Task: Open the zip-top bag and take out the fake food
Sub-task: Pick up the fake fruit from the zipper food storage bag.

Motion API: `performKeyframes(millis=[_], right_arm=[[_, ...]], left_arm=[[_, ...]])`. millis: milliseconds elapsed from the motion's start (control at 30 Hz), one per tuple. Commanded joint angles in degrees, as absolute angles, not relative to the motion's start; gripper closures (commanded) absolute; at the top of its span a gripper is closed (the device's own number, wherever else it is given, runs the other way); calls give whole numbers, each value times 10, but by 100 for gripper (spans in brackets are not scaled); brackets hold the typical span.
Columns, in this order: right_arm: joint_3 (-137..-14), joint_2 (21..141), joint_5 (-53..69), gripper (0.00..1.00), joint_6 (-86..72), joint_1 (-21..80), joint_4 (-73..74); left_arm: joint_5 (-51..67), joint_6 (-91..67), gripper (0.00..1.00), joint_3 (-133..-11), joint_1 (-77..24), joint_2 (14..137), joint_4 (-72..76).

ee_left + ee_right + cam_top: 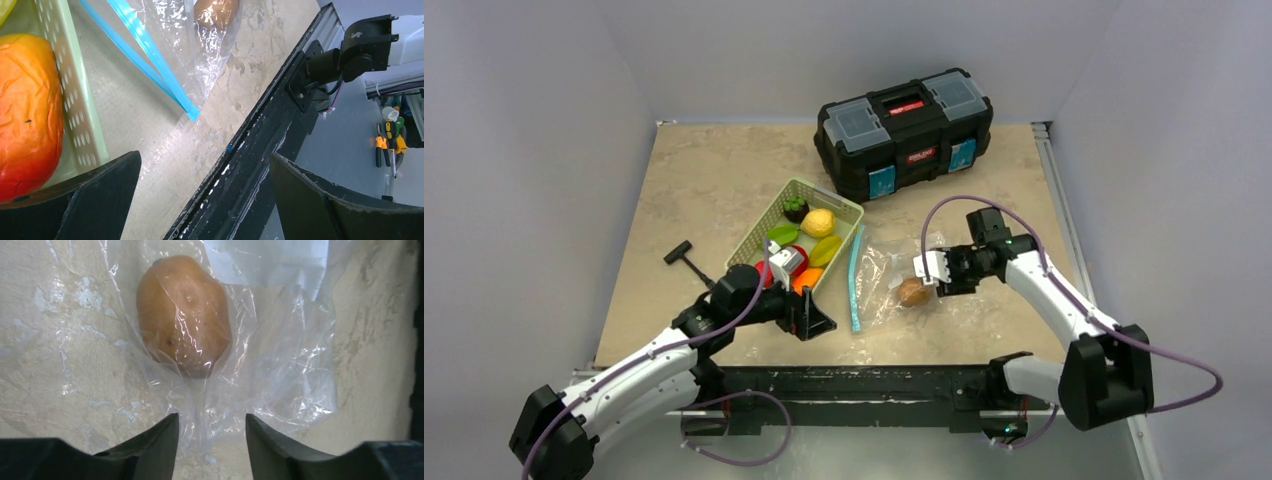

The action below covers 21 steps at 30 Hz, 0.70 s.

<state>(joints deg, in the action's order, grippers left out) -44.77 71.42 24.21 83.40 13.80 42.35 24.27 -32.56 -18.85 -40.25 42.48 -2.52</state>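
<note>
The zip-top bag (879, 272) lies flat on the table right of the green basket, its teal zip strip (855, 280) facing the basket. A brown potato (913, 292) of the fake food is inside the bag (280, 355). In the right wrist view the potato (182, 315) lies under the film just ahead of my right gripper (211, 417), whose jaws stand apart over the bag's plastic. Several other fruits, among them a yellow one (819, 222), lie in the basket. My left gripper (205, 155) is wide open with nothing in it, at the basket's near end beside an orange-red fruit (27, 110).
The pale green basket (844, 208) sits mid-table. A black toolbox (904, 130) stands at the back. A black T-shaped tool (682, 258) lies left of the basket. The table's black front rail (260, 150) runs under my left gripper.
</note>
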Motion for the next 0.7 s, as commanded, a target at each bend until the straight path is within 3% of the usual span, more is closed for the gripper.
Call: performKeyframes(millis=[0, 100, 667], right_arm=[[-473, 641, 287, 46, 836, 135, 461], [-469, 620, 301, 40, 833, 135, 475], [-464, 569, 446, 33, 795, 135, 516]], left_arm=[[258, -327, 0, -194, -401, 413, 1], [255, -328, 0, -195, -401, 403, 1], [201, -335, 0, -192, -400, 298, -70]])
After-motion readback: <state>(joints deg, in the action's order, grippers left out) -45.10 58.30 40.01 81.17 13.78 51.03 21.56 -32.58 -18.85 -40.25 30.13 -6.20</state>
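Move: The potato in the clear bag lies some 9 cm to the right hand's left, about 2 cm nearer the base and 5 cm below it. The blue zip strip stands roughly 24 cm to that hand's left and 1 cm ahead. From the left hand the potato is about 23 cm right, 5 cm ahead and 9 cm lower; the zip strip is 9 cm right and 6 cm ahead, the orange vegetable 6 cm ahead and 2 cm left. The potato and the bag's closed end are left lying as the right hand lifts briskly by about 4 cm, fingers opening a little wider, then swings back and left roughly 5 cm, staying on the potato's right. It tilts some 15 degrees so its fingers point more leftward at the bag. The left hand, still wide open, rises about 4 cm beside the basket. ##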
